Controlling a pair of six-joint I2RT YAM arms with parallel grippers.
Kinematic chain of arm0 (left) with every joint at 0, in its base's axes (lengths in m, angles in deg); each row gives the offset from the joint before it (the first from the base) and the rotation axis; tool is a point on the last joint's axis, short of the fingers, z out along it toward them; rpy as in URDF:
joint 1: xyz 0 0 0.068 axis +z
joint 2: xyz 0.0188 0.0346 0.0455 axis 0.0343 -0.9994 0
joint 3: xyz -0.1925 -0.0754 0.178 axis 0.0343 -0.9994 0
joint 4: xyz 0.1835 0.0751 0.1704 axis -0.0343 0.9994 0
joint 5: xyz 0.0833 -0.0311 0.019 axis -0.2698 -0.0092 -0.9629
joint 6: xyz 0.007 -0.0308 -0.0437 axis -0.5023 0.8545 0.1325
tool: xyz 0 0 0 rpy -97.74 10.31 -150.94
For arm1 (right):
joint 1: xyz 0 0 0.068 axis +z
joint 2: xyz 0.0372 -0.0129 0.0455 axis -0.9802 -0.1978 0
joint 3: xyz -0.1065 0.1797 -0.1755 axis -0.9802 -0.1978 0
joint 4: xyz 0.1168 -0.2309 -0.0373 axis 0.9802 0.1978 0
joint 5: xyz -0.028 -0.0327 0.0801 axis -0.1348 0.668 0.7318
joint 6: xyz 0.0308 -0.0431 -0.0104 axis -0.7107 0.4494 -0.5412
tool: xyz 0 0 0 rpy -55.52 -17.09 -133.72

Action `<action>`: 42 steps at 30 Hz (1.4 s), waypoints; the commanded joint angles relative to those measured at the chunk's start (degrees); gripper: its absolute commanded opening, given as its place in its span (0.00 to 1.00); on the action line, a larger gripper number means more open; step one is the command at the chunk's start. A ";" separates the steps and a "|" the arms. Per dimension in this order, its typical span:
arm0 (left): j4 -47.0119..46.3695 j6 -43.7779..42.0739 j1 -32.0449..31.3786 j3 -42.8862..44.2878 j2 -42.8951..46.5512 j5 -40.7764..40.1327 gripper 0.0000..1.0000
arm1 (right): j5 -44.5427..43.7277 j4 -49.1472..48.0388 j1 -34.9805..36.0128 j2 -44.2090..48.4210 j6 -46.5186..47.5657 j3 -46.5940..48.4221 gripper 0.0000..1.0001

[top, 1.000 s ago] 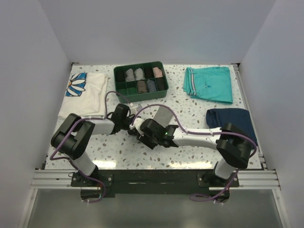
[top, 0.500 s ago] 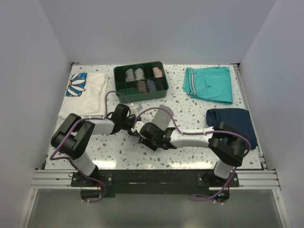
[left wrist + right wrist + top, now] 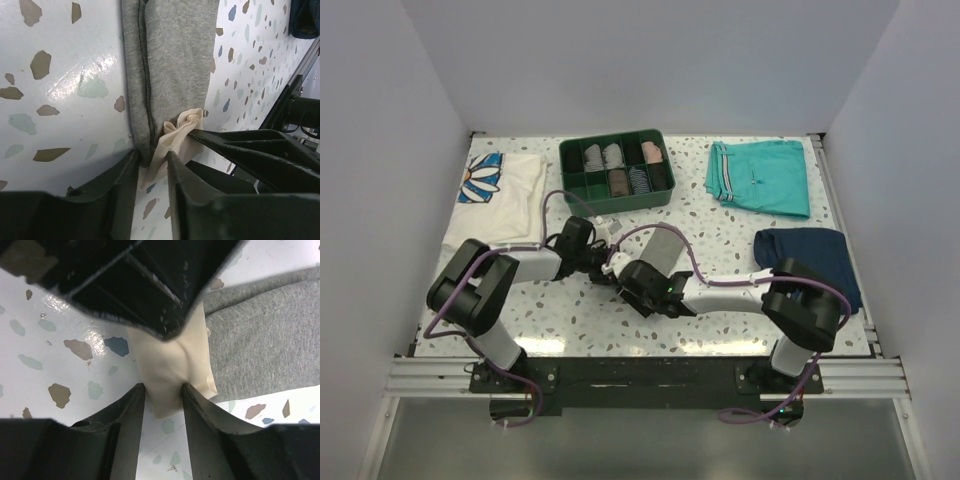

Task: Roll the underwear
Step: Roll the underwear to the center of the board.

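Observation:
The underwear (image 3: pixel 663 243) lies flat at the middle of the table, grey with a beige band at its near-left end. In the left wrist view the grey cloth (image 3: pixel 170 65) runs away from me, and the beige band (image 3: pixel 172 145) hangs slack between the fingers of my left gripper (image 3: pixel 151 157), whose jaws stand slightly apart. My right gripper (image 3: pixel 162 390) is closing on the same beige band (image 3: pixel 167 365), which dents at both fingers. The two grippers meet tip to tip, left gripper (image 3: pixel 606 260) and right gripper (image 3: pixel 619 272).
A green divided tray (image 3: pixel 620 207) of rolled garments stands at the back. Teal shorts (image 3: pixel 760 177) lie back right and a navy garment (image 3: pixel 810 250) at the right. A white daisy-print shirt (image 3: pixel 500 195) is on the left.
The right gripper has come down and its jaws have narrowed onto the beige band. The left jaws have widened a little.

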 commanded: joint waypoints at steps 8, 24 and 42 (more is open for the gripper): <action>11.73 -1.51 0.79 5.51 5.32 -12.74 0.84 | 4.85 5.36 -0.07 -3.80 -6.04 -3.93 0.24; 18.59 -0.37 1.23 2.53 14.29 -26.03 0.86 | 17.05 0.88 -0.94 0.50 -11.39 -3.93 0.03; 14.73 0.16 1.23 -1.52 18.16 -23.14 0.85 | 45.00 -17.13 -15.97 4.03 -25.63 -12.46 0.00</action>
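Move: The underwear's cream waistband end lies in the left hand's fingertips, its middle about 2 cm to the hand's right, 1 cm back and 1 cm lower. From the right hand, which straddles its near edge, that middle is some 2 cm ahead and 2 cm to the left, at about its height. The grey body's middle lies about 10 cm ahead of the right hand and 4 cm to its right; the green box stands roughly 24 cm straight ahead of the left hand. Leftward by about 7 cm, the left hand opens wide, lets go of the waistband and draws off clear of the underwear, first rising forward, then easing back and down, its fingers turning to point more downward. The right hand closes to pinch the waistband's near edge, shifts slightly left, then draws it some 3.5 cm back towards the robot, the fingertips swinging back and left by some 30 to 40 degrees. ##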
